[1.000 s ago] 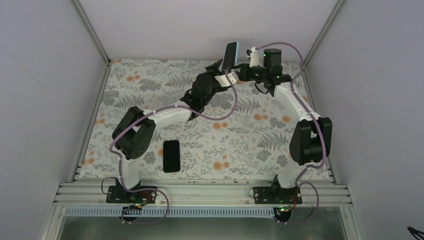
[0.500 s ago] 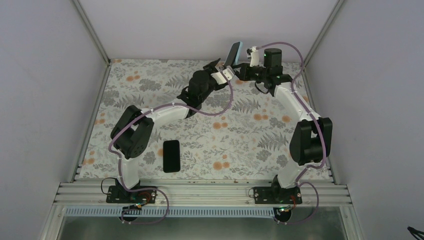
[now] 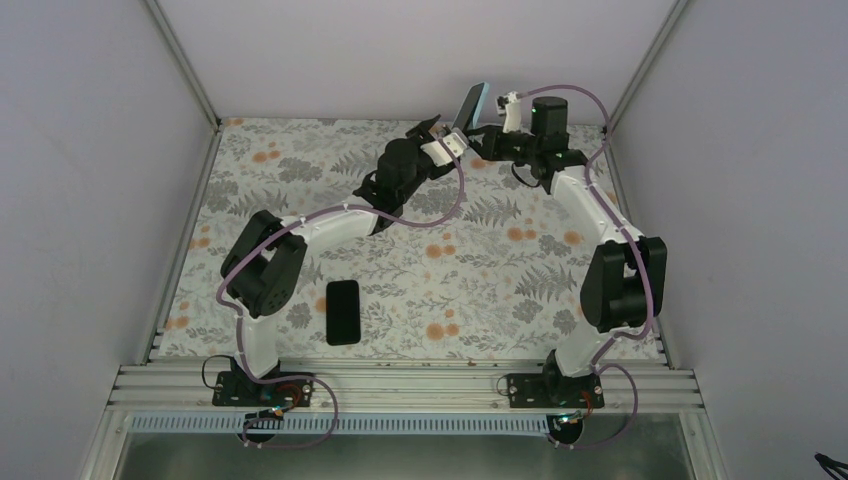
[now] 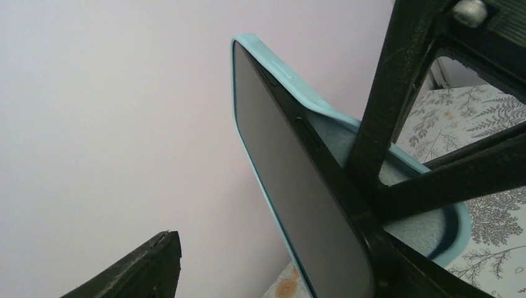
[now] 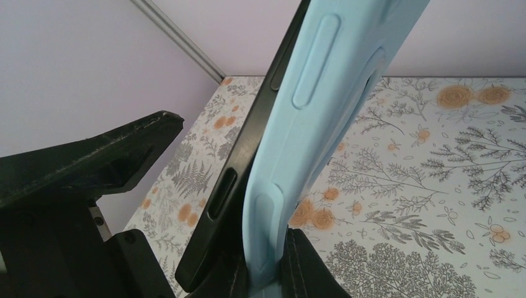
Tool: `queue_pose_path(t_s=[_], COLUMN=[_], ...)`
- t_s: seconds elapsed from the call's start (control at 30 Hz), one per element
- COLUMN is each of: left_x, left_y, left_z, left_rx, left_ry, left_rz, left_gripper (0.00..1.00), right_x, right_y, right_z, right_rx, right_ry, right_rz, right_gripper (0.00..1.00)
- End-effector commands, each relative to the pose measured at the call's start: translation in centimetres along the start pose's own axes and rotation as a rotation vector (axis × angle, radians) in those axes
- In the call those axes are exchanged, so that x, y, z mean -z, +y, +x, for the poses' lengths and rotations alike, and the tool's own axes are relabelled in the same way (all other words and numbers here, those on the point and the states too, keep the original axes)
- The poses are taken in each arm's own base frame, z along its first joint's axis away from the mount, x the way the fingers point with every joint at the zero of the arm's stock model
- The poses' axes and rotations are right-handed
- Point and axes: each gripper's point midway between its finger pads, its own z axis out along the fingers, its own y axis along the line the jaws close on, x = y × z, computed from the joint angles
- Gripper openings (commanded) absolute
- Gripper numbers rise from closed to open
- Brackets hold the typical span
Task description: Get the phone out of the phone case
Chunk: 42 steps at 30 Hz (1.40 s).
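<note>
The phone (image 3: 465,106) stands tilted in the air at the back of the table, still partly in the light blue phone case (image 3: 481,97). My right gripper (image 3: 488,133) is shut on the case's lower side wall (image 5: 291,205). In the right wrist view the phone's black edge (image 5: 248,155) has come away from that wall. My left gripper (image 3: 441,136) is open around the phone's lower end. Its near finger (image 4: 149,267) stands apart from the dark screen (image 4: 291,186). The case's inside (image 4: 428,230) shows behind the phone.
Another all-black phone (image 3: 343,311) lies flat on the floral table cover (image 3: 480,270) near the front left. Both grippers are close to the back wall (image 3: 400,50), with the frame posts (image 3: 185,70) at the corners.
The phone and case have tilted to the right and shifted slightly right. My left gripper has turned slightly beside them. The right gripper keeps its grip.
</note>
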Motion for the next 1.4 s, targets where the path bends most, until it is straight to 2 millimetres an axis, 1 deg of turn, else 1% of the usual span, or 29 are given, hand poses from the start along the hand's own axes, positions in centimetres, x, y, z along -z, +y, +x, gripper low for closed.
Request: queue_pose_path(t_s=[0.0,0.17,0.27,0.3,0.43,0.67,0.73,0.8,0.83,0.9,0.93,1.0,1.1,1.17,1.2,1.27,1.37], left_x=[0.3,0.0,-0.4,-0.5,-1.3,-1.9,-2.2,-2.4,-2.6,-2.7,-2.8,-3.0,-3.4,-3.7,-3.8,-4.2,-4.4], left_y=[8.1,6.2,4.9,4.7,4.2,3.1,3.1,2.6,2.4,1.8,1.5,1.1,1.2,1.0,0.8,0.4,-0.5], left_z=[8.1,8.3,9.1,9.3,10.0,10.0,10.4,10.8,10.7,10.5,10.4,10.6,10.8,10.6,10.6,10.5,10.1], left_rx=[-0.071,-0.070,-0.027,-0.014,0.032,0.104,0.125,0.140,0.142,0.157,0.164,0.165,0.159,0.161,0.169,0.181,0.199], left_ry=[0.246,0.246,0.264,0.266,0.284,0.276,0.283,0.281,0.276,0.265,0.261,0.262,0.258,0.251,0.247,0.247,0.233], left_rz=[-0.294,-0.253,-0.201,-0.195,-0.173,-0.120,-0.115,-0.093,-0.082,-0.051,-0.037,-0.028,-0.043,-0.031,-0.023,0.006,0.053], left_gripper=[0.71,0.62,0.58,0.57,0.57,0.57,0.57,0.57,0.55,0.47,0.46,0.47,0.54,0.54,0.51,0.39,0.29], right_x=[3.6,3.6,3.9,4.0,4.3,4.9,5.0,5.2,5.4,5.7,5.7,5.9,6.0,6.0,6.0,6.0,6.1], right_y=[5.9,6.6,7.3,7.4,8.0,9.8,10.3,11.1,11.4,12.0,12.2,12.7,13.6,14.1,14.3,14.7,15.3], right_z=[-1.0,-0.7,-0.9,-0.8,-0.6,-0.4,-0.3,-0.1,-0.1,0.0,0.0,0.0,0.3,0.8,1.1,1.5,1.6], right_rx=[0.042,0.039,0.052,0.055,0.064,0.075,0.068,0.056,0.055,0.053,0.055,0.054,0.060,0.058,0.053,0.034,0.045], right_ry=[0.006,0.019,0.018,0.019,0.027,0.044,0.052,0.065,0.070,0.082,0.085,0.095,0.114,0.139,0.150,0.182,0.190], right_rz=[-0.212,-0.265,-0.295,-0.301,-0.335,-0.414,-0.448,-0.492,-0.512,-0.546,-0.554,-0.572,-0.605,-0.640,-0.658,-0.697,-0.715], right_gripper=[0.03,0.03,0.03,0.03,0.03,0.03,0.03,0.03,0.03,0.03,0.03,0.03,0.03,0.03,0.03,0.03,0.03])
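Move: The phone stands steeply on end, still caught in its case at the top, with its middle about 3 cm ahead, 3 cm right and 5 cm above the left hand; one left finger is already in the gap behind the phone, the other off its screen side. The case lies along the phone's right side, its middle some 4 cm ahead and 5 cm right of the left hand. From the right hand, already pinching the case's lower edge, the phone's middle is roughly 4 cm ahead, 1 cm left and 6 cm above. With one finger kept in the gap between phone and case, the left hand works about 3 cm to the right and half as far forward, dipping slightly and recovering while turning some 10 degrees, and its opening shrinks to about half, bringing the outer finger in towards the phone's screen side. The right hand keeps its pinch on the case's lower edge, easing up about 1.5 cm and right about 1 cm as it rolls its left side up roughly 10 degrees. ##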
